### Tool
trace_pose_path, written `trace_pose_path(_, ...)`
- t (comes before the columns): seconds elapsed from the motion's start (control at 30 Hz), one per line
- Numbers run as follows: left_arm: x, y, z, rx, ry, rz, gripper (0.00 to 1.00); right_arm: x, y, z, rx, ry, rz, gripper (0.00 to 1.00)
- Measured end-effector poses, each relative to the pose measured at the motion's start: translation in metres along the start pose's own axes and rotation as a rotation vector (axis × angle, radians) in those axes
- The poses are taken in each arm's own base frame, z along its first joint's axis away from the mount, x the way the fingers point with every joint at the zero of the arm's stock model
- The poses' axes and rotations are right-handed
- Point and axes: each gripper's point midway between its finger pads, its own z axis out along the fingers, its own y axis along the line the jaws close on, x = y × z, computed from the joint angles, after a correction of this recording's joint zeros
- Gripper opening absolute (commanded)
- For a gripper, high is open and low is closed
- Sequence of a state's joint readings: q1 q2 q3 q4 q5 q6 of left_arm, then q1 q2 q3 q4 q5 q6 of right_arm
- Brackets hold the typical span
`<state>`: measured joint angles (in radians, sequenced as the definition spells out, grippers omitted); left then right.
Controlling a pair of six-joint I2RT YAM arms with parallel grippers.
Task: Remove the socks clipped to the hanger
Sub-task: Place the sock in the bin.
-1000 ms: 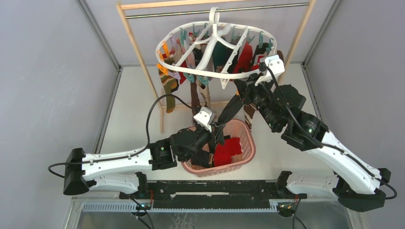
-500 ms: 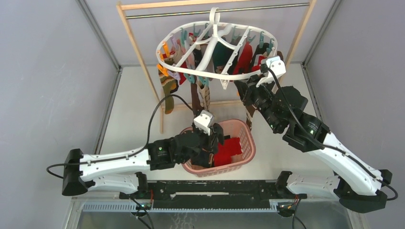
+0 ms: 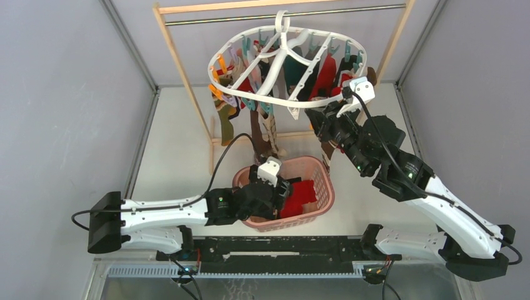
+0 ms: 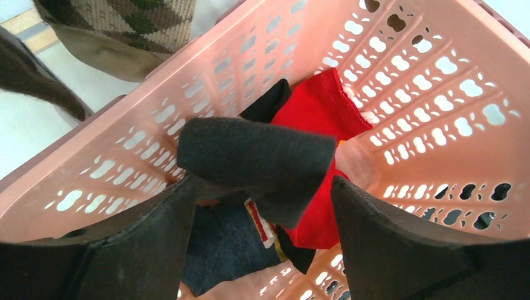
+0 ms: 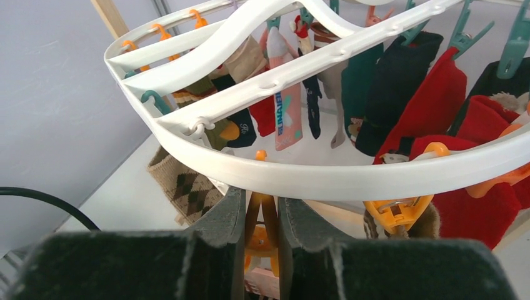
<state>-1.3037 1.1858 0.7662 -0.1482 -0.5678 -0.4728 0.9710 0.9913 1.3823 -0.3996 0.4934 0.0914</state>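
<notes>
The white hanger (image 3: 282, 100) hangs from a rail, with several socks (image 3: 325, 72) clipped under it. My right gripper (image 5: 261, 201) is shut on an orange clip (image 5: 263, 240) just below the hanger's near rim (image 5: 350, 175); what that clip holds is hidden. Red socks (image 5: 431, 106) and an argyle sock (image 5: 187, 187) hang beyond. My left gripper (image 4: 259, 187) stands open low inside the pink basket (image 4: 425, 81). A dark grey sock (image 4: 256, 162) lies loose between its fingers, above a red sock (image 4: 319, 112) and a navy sock (image 4: 225, 244).
The wooden frame (image 3: 181, 62) carries the metal rail (image 3: 250, 17) at the back. The pink basket (image 3: 326, 187) sits between the two arms near the front edge. Grey walls close in both sides. Long brown socks (image 3: 256, 134) dangle just behind the basket.
My left gripper dropped into the basket and opened, letting go of the dark sock. The hanger swung slightly right. My right gripper stayed closed on the orange clip.
</notes>
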Motion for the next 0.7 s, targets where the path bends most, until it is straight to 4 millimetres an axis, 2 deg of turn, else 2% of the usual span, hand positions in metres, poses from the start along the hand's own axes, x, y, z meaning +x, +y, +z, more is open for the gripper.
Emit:
trace_pose_path(0.13, -0.001, 0.001, 0.0, -0.007, -0.005, -0.008, 0.99, 0.001, 0.003, 0.001, -0.016, 0.004, 0.005, 0.11)
trace_pose_path(0.17, -0.001, 0.001, 0.0, -0.007, -0.007, -0.009, 1.0, 0.002, 0.004, 0.001, -0.021, 0.006, 0.006, 0.15)
trace_pose_path(0.27, -0.008, 0.002, -0.004, -0.002, -0.026, -0.023, 1.0, 0.005, 0.01, 0.003, -0.046, 0.016, 0.01, 0.38)
trace_pose_path(0.47, -0.026, 0.004, -0.016, 0.01, -0.081, -0.059, 1.0, 0.013, 0.021, 0.003, -0.106, 0.045, 0.015, 0.49)
trace_pose_path(0.57, -0.032, 0.004, -0.021, 0.016, -0.099, -0.072, 1.0, 0.021, 0.019, -0.007, -0.122, 0.053, 0.032, 0.53)
trace_pose_path(0.7, -0.03, 0.007, -0.022, 0.017, -0.102, -0.074, 1.0, 0.032, 0.004, -0.037, -0.129, 0.05, 0.071, 0.58)
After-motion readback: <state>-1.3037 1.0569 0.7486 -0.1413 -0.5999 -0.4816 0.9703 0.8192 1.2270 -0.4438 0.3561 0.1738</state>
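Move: The dark sock is already loose at my left hand's open fingers, inside the bin, about 4 cm ahead, 3 to the right and 6 below. The bin's middle is some 3 cm ahead, 3 right and 8 down; the red sock is about 5 ahead, 5 right and 13 down. The orange clip sits between my right fingertips. From my right hand, the second orange clip is about 4 cm ahead and 6 right; the argyle sock is 6 ahead, 12 left, 12 down. My left hand spreads its fingers from mostly to fully open, leaves the dark sock to the bin and rises about 4 cm, drifting slightly left. My right hand, still pinching the empty orange clip, nudges left about 2 cm, opens to let go of the clip, then draws back, down and to the right, away from the hanger, turning slightly counter-clockwise. ##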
